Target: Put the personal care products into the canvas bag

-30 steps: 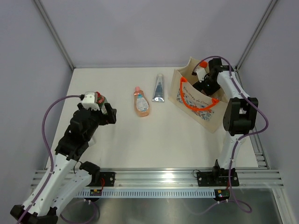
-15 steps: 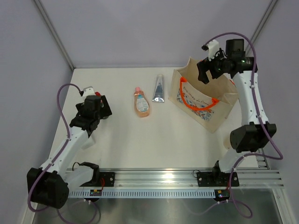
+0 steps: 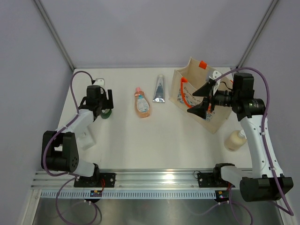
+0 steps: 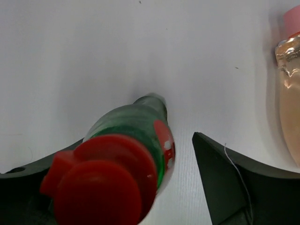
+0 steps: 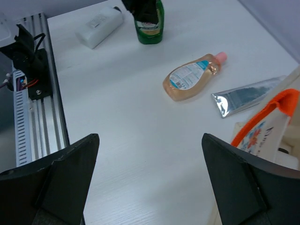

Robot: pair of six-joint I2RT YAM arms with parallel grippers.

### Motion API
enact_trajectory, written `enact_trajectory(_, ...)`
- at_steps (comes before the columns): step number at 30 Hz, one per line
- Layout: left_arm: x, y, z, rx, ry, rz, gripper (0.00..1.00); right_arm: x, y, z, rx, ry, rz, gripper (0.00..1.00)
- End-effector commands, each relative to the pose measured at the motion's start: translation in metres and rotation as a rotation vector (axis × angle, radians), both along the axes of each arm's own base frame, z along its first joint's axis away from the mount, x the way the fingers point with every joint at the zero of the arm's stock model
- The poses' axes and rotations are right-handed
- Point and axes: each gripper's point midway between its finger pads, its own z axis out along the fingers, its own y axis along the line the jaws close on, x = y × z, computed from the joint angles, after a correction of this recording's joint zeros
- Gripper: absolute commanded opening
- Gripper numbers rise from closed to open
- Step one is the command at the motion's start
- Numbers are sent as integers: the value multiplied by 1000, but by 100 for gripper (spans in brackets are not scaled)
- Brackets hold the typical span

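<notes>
A green bottle with a red cap (image 4: 136, 154) stands at the table's left, between the fingers of my left gripper (image 4: 138, 140). The jaws are open, with a gap between the bottle and the right finger (image 4: 229, 178). From above, the left gripper (image 3: 105, 107) is over the green bottle (image 3: 106, 114). A peach-pink bottle (image 3: 142, 104) and a silver tube (image 3: 159, 89) lie mid-table. The canvas bag (image 3: 206, 117) stands at the right. My right gripper (image 3: 197, 100) hovers open and empty above its front side. A cream pump bottle (image 3: 234, 139) stands right of the bag. A white bottle (image 5: 100, 26) lies beside the green one (image 5: 150, 21).
The metal rail (image 3: 159, 178) with both arm bases runs along the near edge. Grey walls close in the back and both sides. In the right wrist view the peach-pink bottle (image 5: 190, 77), the silver tube (image 5: 246, 96) and the bag's orange handle (image 5: 276, 108) lie ahead.
My left arm reached out and lowered its gripper around the green bottle. My right gripper let go inside the bag, rose out of it and swung toward the near side, uncovering the cream bottle.
</notes>
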Motion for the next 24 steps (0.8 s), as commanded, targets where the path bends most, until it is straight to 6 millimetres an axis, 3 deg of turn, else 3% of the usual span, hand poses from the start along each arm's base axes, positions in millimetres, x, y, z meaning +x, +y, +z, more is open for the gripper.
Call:
enact_trajectory(1, 32, -8, 26, -5, -129, -100, 71, -19, 13, 3, 64, -82, 155, 100)
enact_trajectory(6, 31, -9, 28, -19, -147, -100, 35, -24, 13, -11, 44, -67, 168, 99)
enact_trajectory(7, 30, -22, 31, -64, -154, -151, 29, -27, 17, -15, 28, -63, 180, 99)
enact_trajectory(8, 28, -27, 42, -91, -181, -174, 21, -29, 20, -19, -4, -102, 201, 99)
enact_trajectory(9, 24, -43, 52, -159, -198, -229, 19, -28, 20, -29, -56, -87, 171, 99)
enact_trajectory(10, 21, -54, 61, -204, -216, -272, 17, -34, 33, -35, -84, -90, 203, 99)
enact_trajectory(11, 16, -63, 80, -243, -260, -313, 15, -34, 39, -40, -110, -99, 203, 99)
enact_trajectory(12, 6, -85, 96, -339, -276, -414, 14, -30, 41, -51, -159, -94, 189, 99)
enact_trajectory(14, -11, -106, 127, -418, -339, -539, 12, -33, 61, -58, -150, -73, 223, 99)
enact_trajectory(15, -31, -126, 132, -511, -321, -649, 11, -34, 66, -59, -141, -60, 239, 100)
enact_trajectory(17, -50, -140, 152, -573, -368, -762, 10, -33, 82, -55, -106, -12, 258, 99)
enact_trajectory(18, -76, -153, 155, -651, -344, -849, 10, -30, 91, -63, -102, 42, 282, 99)
enact_trajectory(20, -96, -165, 168, -697, -378, -947, 10, -26, 113, -62, -74, 83, 286, 99)
enact_trajectory(21, -120, -179, 168, -756, -335, -1024, 10, -13, 120, -72, -88, 116, 224, 100)
enact_trajectory(24, -157, -210, 176, -818, -292, -1176, 9, 8, 150, -72, -43, 179, 79, 99)
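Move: The green bottle stands upright between the left hand's open fingers, its middle about 2 cm ahead and level with them left to right, hardly lower. The peach bottle lies some 7 cm ahead and 20 cm to the right of the left hand; the white bottle lies about 16 cm back and 11 cm left of it. From the right hand, the green bottle is roughly 16 cm ahead, 50 cm left and 23 cm down; the canvas bag is about 19 cm ahead and 12 cm right. The green bottle is pinched as the left fingers close around it after a small nudge forward, then carried up about 12 cm, some 17 cm to the right and back towards the robot. The left wrist swings about 45 degrees clockwise and rolls its left side down, turning the bottle's base towards the right hand. The open right hand leaves the bag and comes left and down to meet it. ##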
